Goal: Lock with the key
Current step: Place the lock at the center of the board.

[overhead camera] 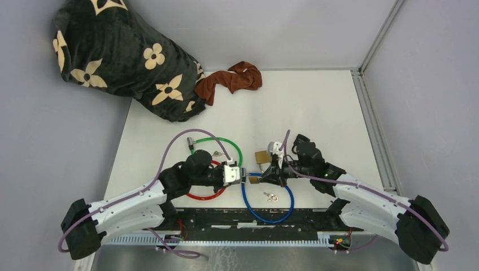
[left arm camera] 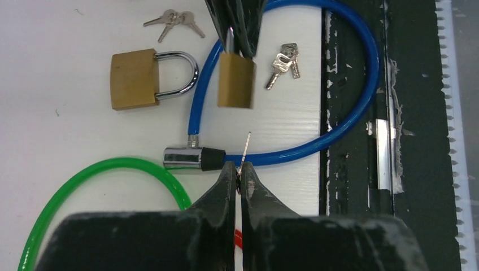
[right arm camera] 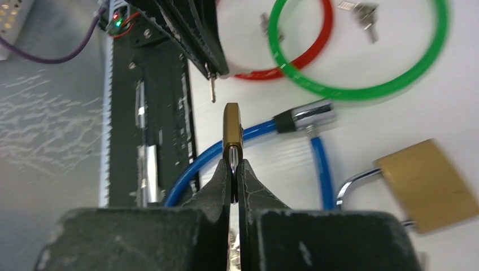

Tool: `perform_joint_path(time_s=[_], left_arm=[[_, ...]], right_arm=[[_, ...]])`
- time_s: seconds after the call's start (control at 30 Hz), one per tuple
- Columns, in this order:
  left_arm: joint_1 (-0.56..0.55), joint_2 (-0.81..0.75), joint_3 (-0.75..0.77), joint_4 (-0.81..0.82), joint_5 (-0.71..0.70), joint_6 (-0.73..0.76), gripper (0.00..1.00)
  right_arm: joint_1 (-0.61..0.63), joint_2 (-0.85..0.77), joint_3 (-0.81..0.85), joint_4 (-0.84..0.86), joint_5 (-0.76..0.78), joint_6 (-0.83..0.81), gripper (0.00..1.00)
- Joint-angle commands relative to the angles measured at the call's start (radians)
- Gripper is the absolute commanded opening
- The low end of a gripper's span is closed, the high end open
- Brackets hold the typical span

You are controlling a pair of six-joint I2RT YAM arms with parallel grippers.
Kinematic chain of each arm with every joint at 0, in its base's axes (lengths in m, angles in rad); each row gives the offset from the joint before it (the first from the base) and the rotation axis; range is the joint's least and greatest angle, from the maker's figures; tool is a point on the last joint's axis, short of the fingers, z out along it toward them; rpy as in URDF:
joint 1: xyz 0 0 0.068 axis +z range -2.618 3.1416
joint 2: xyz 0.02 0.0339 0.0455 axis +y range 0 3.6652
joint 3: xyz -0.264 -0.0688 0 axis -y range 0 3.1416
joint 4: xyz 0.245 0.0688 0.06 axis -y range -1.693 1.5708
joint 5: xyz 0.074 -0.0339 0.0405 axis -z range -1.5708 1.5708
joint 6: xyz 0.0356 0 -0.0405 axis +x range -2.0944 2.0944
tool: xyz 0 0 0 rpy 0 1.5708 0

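My left gripper (left arm camera: 239,169) is shut on a thin silver key (left arm camera: 245,148), whose blade sticks out past the fingertips. The blade points toward a small brass padlock (left arm camera: 236,80) a short way ahead. My right gripper (right arm camera: 232,164) is shut on that padlock's shackle, and the brass body (right arm camera: 231,124) juts out edge-on toward the key (right arm camera: 213,89). A small gap separates key and padlock. From above, both grippers meet at the table's near middle, left (overhead camera: 237,174) and right (overhead camera: 265,175), with the padlock (overhead camera: 254,180) between them.
A larger brass padlock (left arm camera: 134,78) lies on the table, with loose key bunches nearby (left arm camera: 172,20) (left arm camera: 283,61). A blue cable lock (left arm camera: 370,73), a green one (left arm camera: 113,165) and a red one (overhead camera: 203,196) lie below the grippers. A dark flowered blanket (overhead camera: 113,51) and brown cloth (overhead camera: 231,79) sit at the back.
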Motion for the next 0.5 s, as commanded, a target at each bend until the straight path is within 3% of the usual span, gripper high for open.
perform_joint_path(time_s=[0.0,0.07,0.17,0.27,0.47], left_arm=[[-0.048,0.034,0.019,0.11,-0.061,0.088,0.02],[-0.045,0.072,0.012,0.24,-0.209,0.107,0.02],[-0.016,0.229,0.012,0.531,-0.544,0.131,0.02],[0.096,0.39,0.05,0.714,-0.489,0.19,0.02],[0.137,0.668,0.132,0.815,-0.317,0.349,0.02]], right_arm=[[0.054,0.092,-0.009,0.063,0.057,0.182,0.0],[0.034,0.112,0.024,0.076,0.137,0.206,0.0],[-0.088,0.166,0.088,0.125,0.211,0.237,0.0],[-0.18,0.297,0.145,0.241,0.227,0.264,0.0],[-0.218,0.643,0.309,0.34,0.197,0.332,0.0]])
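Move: The right gripper holds the small brass padlock; the bare patch at the board's centre lies about 20 cm ahead of this hand, 3 cm left and 11 cm below. The big brass padlock lies on the way, about 13 cm ahead and straight in line; the black padlock is some 20 cm ahead and 15 cm right. From the left hand, holding a key, the patch is about 18 cm ahead, 4 cm right. Bring the right gripper, still gripping the small padlock, down about 4 cm with a slight draw back, then swing it forward some 15 cm over the big brass padlock towards the board's centre, turning it clockwise. Take the left gripper forward alongside by about 17 cm, sinking slightly and turning it counter-clockwise; keep its fingers shut on the key. ##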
